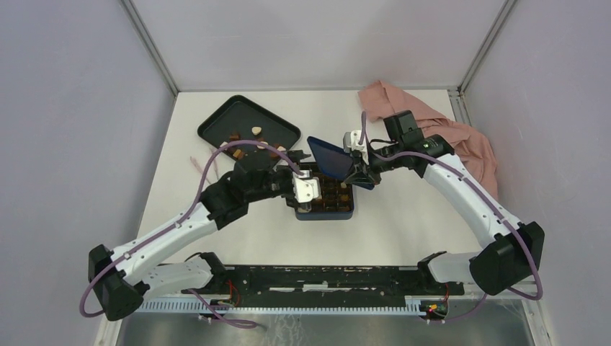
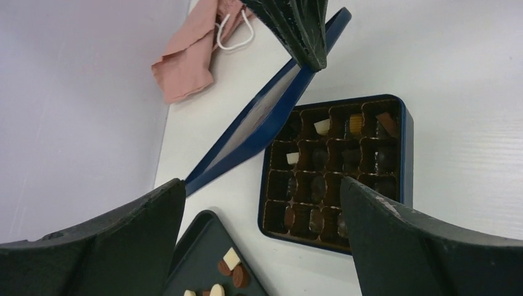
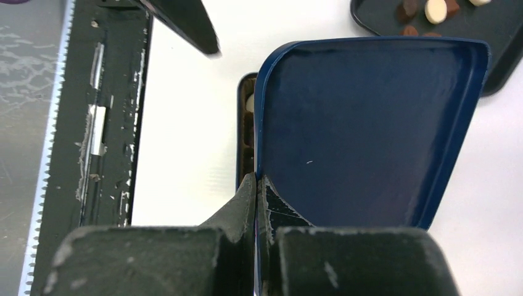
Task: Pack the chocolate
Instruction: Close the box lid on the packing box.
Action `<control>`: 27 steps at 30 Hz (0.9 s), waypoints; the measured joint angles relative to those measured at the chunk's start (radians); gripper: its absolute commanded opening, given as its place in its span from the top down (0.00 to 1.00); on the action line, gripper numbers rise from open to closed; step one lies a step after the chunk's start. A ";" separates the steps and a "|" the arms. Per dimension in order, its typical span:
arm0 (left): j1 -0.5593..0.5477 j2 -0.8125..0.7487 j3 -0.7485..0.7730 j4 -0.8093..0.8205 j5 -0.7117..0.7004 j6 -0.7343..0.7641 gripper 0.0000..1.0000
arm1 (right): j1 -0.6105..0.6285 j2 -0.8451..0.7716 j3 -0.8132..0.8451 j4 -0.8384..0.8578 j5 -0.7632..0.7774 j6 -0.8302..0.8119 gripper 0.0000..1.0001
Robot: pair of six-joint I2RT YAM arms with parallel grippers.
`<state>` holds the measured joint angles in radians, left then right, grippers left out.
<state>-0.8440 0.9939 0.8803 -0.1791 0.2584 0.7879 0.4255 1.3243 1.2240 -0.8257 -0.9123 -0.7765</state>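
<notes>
Chocolate pieces [image 2: 232, 269], brown and cream, lie loose in the black tray [image 2: 192, 254] and show again as chocolate pieces [image 3: 435, 10] in the right wrist view. More chocolate [image 2: 321, 127] sits in the grid compartments of the dark blue box [image 2: 405, 145], mid-table [image 1: 324, 214]. My right gripper [image 3: 256, 182] is shut on the rim of the blue lid [image 3: 370, 123], holding it tilted up beside the box [image 1: 330, 158]. My left gripper [image 2: 260, 185] hangs open above the table between tray and box, holding nothing.
A pink cloth [image 1: 447, 130] lies crumpled at the back right, also seen as the cloth [image 2: 188, 55] from the left wrist. The tray [image 1: 248, 130] sits back left of the box. The black base rail [image 1: 324, 277] runs along the near edge.
</notes>
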 measured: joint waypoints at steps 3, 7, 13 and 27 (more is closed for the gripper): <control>0.000 0.080 0.035 -0.024 0.026 0.045 0.02 | 0.016 -0.003 -0.001 0.002 -0.032 0.001 1.00; 0.000 0.132 0.043 -0.023 0.032 0.081 0.06 | 0.040 -0.005 -0.010 0.002 -0.061 0.001 1.00; 0.000 0.167 0.043 0.034 0.031 0.113 0.37 | 0.066 -0.006 -0.020 0.001 -0.085 0.000 1.00; -0.001 0.184 0.041 -0.074 0.062 0.194 0.98 | 0.063 0.018 -0.014 -0.009 -0.109 -0.015 1.00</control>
<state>-0.8448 1.1778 0.9211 -0.2527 0.3206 0.9817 0.4889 1.3418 1.2102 -0.8345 -1.0214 -0.7914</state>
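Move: The left hand, open and empty, has the lid's middle about 6 cm to its right, 4 cm ahead and roughly 4 cm lower; the packing box sits some 20 cm below it, 4 cm to its right and level fore-and-aft. The chocolate tray is about 14 cm ahead of it and 16 cm to its left, down on the table. The right hand already pinches the lid, whose middle lies some 4 cm ahead, 3 cm left and about level; the box is about 17 cm beneath it, 5 cm left. The left fingers close from wide open and pinch the lid at its near-left corner, after that hand sinks about 5.5 cm and shifts some 3 cm right and a little forward, easing back slightly as the grip shuts. The right hand keeps its pinch, drawing the lid about 3 cm back and 2 cm left to meet them, then nearly halts. ##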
